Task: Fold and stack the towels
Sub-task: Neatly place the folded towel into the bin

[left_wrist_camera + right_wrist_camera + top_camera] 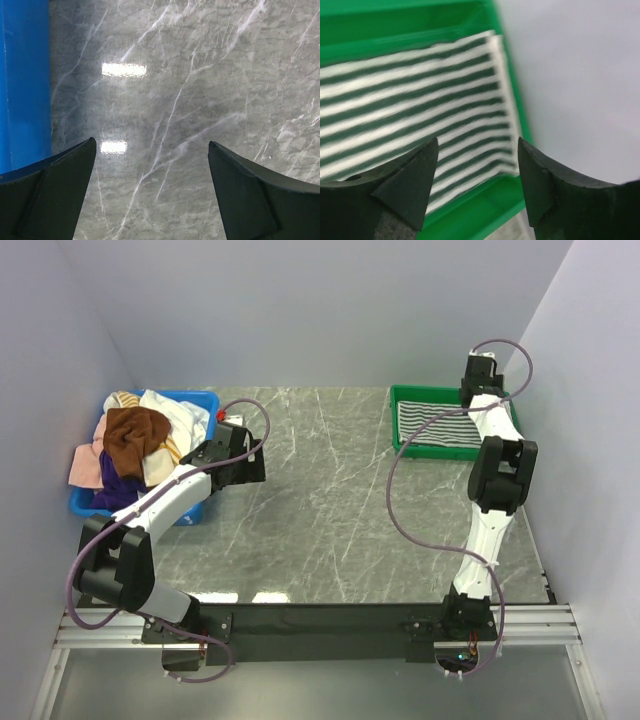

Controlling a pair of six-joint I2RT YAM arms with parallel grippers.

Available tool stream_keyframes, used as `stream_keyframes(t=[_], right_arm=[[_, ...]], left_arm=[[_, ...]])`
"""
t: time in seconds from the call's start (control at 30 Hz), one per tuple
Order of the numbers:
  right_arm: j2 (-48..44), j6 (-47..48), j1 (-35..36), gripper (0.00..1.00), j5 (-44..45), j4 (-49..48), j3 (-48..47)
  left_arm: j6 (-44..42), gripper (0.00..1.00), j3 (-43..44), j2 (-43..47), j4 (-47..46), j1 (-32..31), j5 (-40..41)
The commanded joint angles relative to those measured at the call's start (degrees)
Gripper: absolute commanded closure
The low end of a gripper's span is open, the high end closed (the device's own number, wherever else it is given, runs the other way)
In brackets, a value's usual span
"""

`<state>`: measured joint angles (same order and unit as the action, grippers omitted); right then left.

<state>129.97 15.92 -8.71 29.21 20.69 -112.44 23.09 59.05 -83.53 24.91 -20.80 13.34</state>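
A grey-white striped towel point(437, 425) lies flat and folded in the green tray point(396, 422) at the back right. My right gripper point(478, 390) hovers over the tray's far right corner. In the right wrist view this gripper point(477, 141) is open, and the striped towel point(410, 95) lies below it, free of the fingers. More towels point(135, 435), brown, white, pink, purple and yellow, are heaped in the blue basket point(195, 398) at the left. Just right of that basket my left gripper point(243, 452) hangs over bare table. Seen from its own wrist, the left gripper point(151, 142) is wide open and empty.
The marble table top point(200, 75) stretches between basket and tray. The blue basket wall point(22, 85) stands close to my left finger. The green tray's rim point(470, 210) and the pale right wall point(580, 75) are close to my right gripper.
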Motion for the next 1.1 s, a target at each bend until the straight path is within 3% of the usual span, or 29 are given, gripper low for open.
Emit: stream_keyframes(t=[0.0,0.07,0.17,0.33,0.53,0.9,1.07], right_arm=[[-8.3,-6.6,3.5,0.38,-8.1,-1.2,2.0],[-8.8,-11.9,4.2,0.51,-17.2,0.2,2.8],[-7.7,-19.1,5.5,0.57,-25.9,1.5,3.4],[-2.5,-27.2,6.7,0.69,-31.1,4.7,0.8],[1.4,-36.6,6.8,0.73,-35.9,5.4,-0.1],[7.8,-44.9,6.7,0.74,-42.1,11.0,-3.7],[8.4,-47.2,6.8,0.74,-47.7,8.1,-1.1]], left_arm=[[-0.3,0.01,0.5,1.4,-0.2,0.2,-0.1],[-0.4,0.01,0.5,2.0,-0.2,0.3,0.1],[-0.3,0.01,0.3,2.8,-0.1,0.3,0.2],[-0.3,0.01,0.0,3.8,-0.2,0.2,0.0],[-0.3,0.01,0.1,4.6,-0.2,0.2,-0.2],[-0.3,0.01,0.1,5.1,-0.2,0.2,-0.5],[-0.4,0.01,0.0,5.3,-0.1,0.2,-0.4]])
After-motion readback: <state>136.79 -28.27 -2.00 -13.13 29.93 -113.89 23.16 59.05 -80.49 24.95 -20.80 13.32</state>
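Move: The striped towel lies in the green bin, its middle about 11 cm left of the right hand, roughly level with it front to back and 10 cm below. The bin's middle is at the same spot, a touch lower; its right rim runs some 6 cm to the hand's right, its left rim some 28 cm left. From the left hand the towel is about 55 cm right, 20 cm ahead and 10 cm down. The right hand sweeps some 22 cm left, rolling and narrowing its fingers, sinking onto the towel's left part. ##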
